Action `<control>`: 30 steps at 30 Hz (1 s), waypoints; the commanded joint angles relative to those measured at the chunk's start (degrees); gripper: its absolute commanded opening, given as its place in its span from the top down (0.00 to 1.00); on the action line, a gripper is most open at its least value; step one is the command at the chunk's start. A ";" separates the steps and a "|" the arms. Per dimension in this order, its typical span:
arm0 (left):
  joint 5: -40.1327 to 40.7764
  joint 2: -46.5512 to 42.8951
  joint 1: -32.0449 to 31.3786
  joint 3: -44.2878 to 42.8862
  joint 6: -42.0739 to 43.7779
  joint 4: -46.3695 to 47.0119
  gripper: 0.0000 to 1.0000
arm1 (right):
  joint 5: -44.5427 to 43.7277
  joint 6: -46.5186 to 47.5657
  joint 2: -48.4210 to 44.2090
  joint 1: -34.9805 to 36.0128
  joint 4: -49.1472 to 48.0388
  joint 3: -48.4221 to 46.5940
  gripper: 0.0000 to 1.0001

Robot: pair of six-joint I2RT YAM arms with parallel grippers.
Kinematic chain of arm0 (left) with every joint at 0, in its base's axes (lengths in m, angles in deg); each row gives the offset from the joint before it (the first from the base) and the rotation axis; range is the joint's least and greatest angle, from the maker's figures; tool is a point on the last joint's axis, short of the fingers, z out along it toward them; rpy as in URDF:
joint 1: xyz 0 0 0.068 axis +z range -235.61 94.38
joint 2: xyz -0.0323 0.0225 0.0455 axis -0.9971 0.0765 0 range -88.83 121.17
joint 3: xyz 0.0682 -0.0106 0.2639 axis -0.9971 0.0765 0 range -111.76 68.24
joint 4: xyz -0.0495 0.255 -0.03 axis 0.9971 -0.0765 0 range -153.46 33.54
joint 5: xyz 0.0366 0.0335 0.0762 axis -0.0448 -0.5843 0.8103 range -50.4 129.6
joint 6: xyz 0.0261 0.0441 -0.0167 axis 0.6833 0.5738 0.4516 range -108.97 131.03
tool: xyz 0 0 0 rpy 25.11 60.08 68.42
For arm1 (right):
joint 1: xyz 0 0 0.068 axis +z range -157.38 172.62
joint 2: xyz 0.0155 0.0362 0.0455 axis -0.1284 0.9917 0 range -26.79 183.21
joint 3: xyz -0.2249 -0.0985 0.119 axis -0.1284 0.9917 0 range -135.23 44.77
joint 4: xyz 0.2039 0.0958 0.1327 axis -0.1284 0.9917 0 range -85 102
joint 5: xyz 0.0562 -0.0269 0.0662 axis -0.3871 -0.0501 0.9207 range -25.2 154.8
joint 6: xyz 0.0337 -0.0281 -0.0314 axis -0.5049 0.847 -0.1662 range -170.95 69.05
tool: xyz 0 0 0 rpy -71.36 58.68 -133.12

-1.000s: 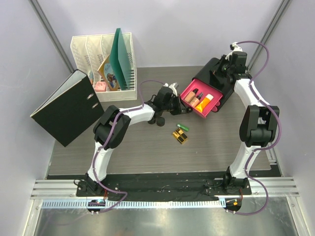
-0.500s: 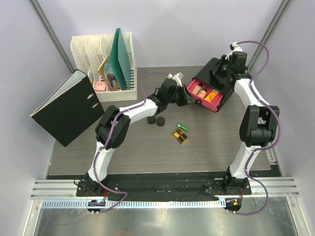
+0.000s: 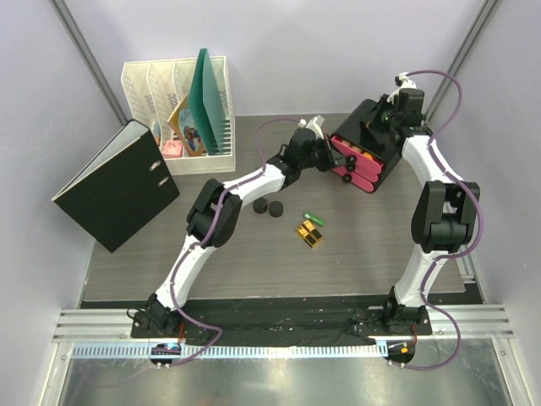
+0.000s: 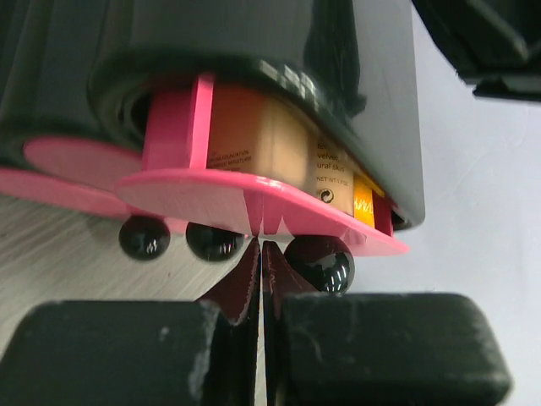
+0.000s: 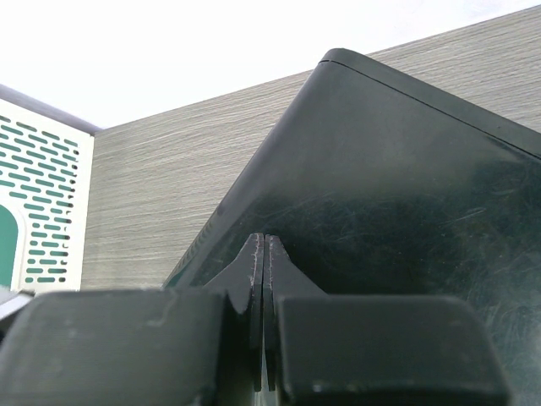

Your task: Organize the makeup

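My left gripper [image 3: 331, 154] is shut and empty, its tips [image 4: 260, 245] against the front of the upper pink drawer [image 4: 211, 190] of the black box [image 3: 359, 127]. The drawer is almost fully in. The peach bottle [image 4: 270, 139] and orange tube [image 4: 363, 207] lie inside it. My right gripper [image 3: 385, 121] is shut, its tips [image 5: 265, 238] resting on the box's top [image 5: 406, 194]. Two black round jars [image 3: 268, 206], a small green tube [image 3: 314, 218] and the gold-and-black cases [image 3: 309, 234] lie on the table in front of the box.
A white file rack [image 3: 173, 101] with a green folder [image 3: 207, 93] stands at the back left; it also shows in the right wrist view [image 5: 42, 203]. A black binder [image 3: 114, 186] leans at the left. Black round knobs [image 4: 215, 241] sit under the drawer front.
The pink drawer stood open with the bottle and tube showing. My left gripper has moved right and back against it, and the drawer is now almost in. The right arm has not moved.
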State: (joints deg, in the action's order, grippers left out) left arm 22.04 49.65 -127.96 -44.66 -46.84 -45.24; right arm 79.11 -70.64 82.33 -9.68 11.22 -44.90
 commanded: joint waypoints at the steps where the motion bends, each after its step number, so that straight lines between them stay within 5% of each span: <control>1: -0.28 2.23 -0.37 -7.85 -3.04 3.63 1.00 | -2.88 2.72 7.16 0.64 24.02 6.17 0.99; 8: -2.03 4.00 -0.28 -11.82 -3.75 1.88 1.00 | -2.79 2.63 7.25 0.64 24.02 6.08 0.99; 17: -3.88 -6.19 0.16 8.37 0.38 6.87 0.99 | -2.62 2.63 7.42 0.64 24.02 6.08 0.99; 22: -3.71 -7.52 0.60 12.09 -1.99 10.31 0.75 | -2.35 2.46 7.77 0.90 23.93 6.17 0.99; 30: -3.09 -1.63 0.69 6.91 -7.61 12.07 0.51 | -2.26 2.54 7.69 0.99 23.93 6.08 0.99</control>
State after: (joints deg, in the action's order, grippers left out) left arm 18.95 46.69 -127.55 -33.12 -51.36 -38.25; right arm 79.13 -70.64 82.35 -9.57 11.20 -44.92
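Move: The left hand's shut fingertips are already against the front of the top pink drawer, with its middle about 1 cm to their right and level with them; the drawer is still a little open. The middle drawer's front is some 4 cm below the fingertips and 1 cm to their right. The green tube lies roughly 15 cm back, 5 cm left and 13 cm down. From the idle right hand, the top drawer's front is about 9 cm back, 9 cm left and 5 cm lower. With its fingers shut and their tips still on the top drawer's front beside the black knob, the left hand goes on pushing to the right and forward, about 2 cm into the black makeup box, and halts there briefly. It then comes free, drawing back and to the left while sinking, some 6 cm in all, and opens its fingers to nearly half as it eases slightly up again in front of the knobs, the wrist tipping only some 5 degrees. ##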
